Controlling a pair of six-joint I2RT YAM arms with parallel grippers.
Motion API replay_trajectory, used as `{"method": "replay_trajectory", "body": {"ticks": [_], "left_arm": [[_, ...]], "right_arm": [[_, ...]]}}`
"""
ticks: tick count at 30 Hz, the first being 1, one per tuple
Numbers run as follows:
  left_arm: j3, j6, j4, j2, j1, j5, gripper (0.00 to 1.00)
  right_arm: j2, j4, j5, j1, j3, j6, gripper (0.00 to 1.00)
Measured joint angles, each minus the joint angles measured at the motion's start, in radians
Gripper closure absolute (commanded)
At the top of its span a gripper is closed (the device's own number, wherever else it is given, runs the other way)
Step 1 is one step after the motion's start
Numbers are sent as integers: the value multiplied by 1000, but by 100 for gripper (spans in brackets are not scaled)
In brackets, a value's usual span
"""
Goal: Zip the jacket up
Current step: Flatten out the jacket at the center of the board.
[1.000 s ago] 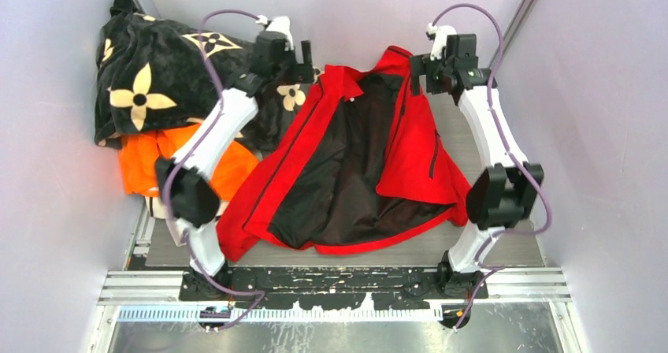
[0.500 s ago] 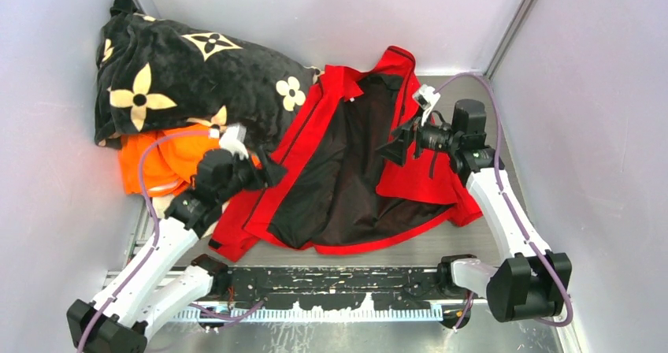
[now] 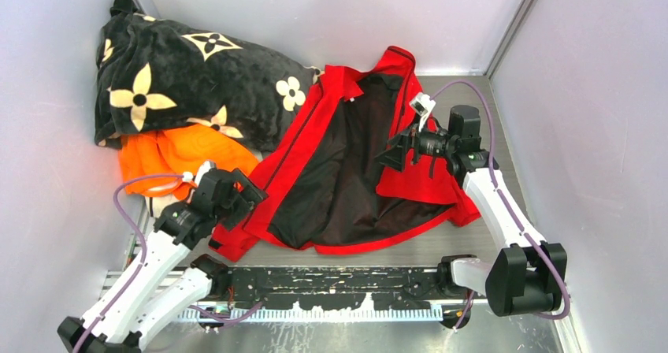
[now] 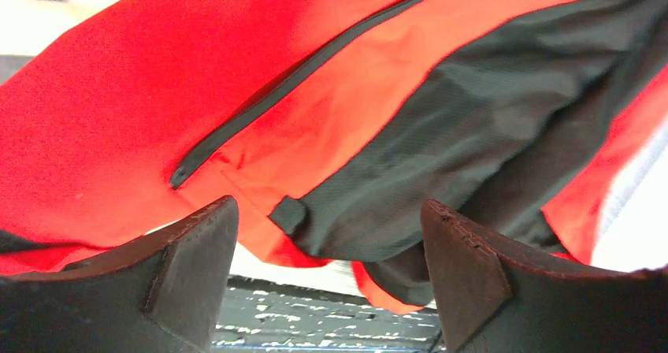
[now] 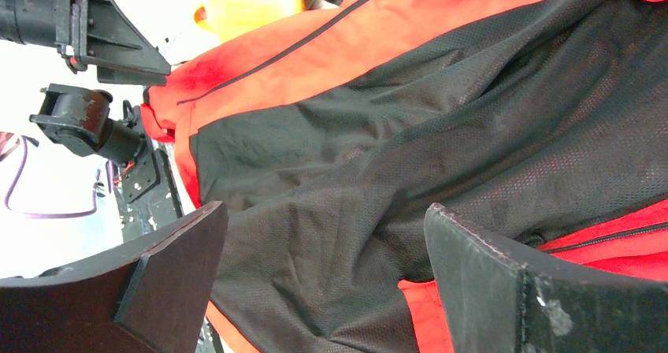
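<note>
The red jacket (image 3: 299, 132) lies unzipped on the table, its dark lining (image 3: 346, 172) spread open facing up. My left gripper (image 3: 250, 198) is low at the jacket's lower left edge. In the left wrist view the left gripper (image 4: 327, 243) is open and empty, with the jacket (image 4: 118, 109), its dark zip line (image 4: 260, 105) and the hem just beyond the fingertips (image 4: 193, 262). My right gripper (image 3: 391, 154) hovers over the folded right front panel. In the right wrist view the right gripper (image 5: 323, 243) is open above the lining (image 5: 378, 156), holding nothing.
A black flower-patterned blanket (image 3: 173, 69) is heaped at the back left, with an orange garment (image 3: 181, 152) under its near side, right beside my left arm. Pale walls close in both sides and the back. A dark scuffed rail (image 3: 331, 282) runs along the near edge.
Both arms have moved from the back of the table to the jacket. The left gripper went to the lower left edge, the right to the right front panel. Both stayed open.
</note>
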Motion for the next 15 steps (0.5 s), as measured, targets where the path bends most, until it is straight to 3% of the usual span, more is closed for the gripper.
{"method": "replay_trajectory", "body": {"ticks": [6, 15], "left_arm": [[31, -77, -92, 146, -77, -37, 14], [-112, -129, 0, 142, -119, -5, 17]], "right_arm": [[2, -7, 0, -11, 0, -13, 0], [33, -41, -3, -13, 10, -32, 0]]}}
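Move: The lower end of the zip on the jacket's left front panel lies some 6 cm back and 5 cm left of the left hand, about 13 cm below. The small black hem tab is about 8 cm back, level sideways; the red sleeve end, 10 cm back and 5 cm left. The orange cloth lies roughly 10 cm ahead and 16 cm left. From the right hand, that zip end is about 16 cm back, 35 cm left and 22 cm below. Down towards the jacket's lower left corner, and back by about half as much, the left hand sinks some 6 to 7 cm over the hem by the zip's lower end, tipping its fingers about 15 degrees more steeply down. The fingers stay wide open; contact with the cloth can't be seen. ##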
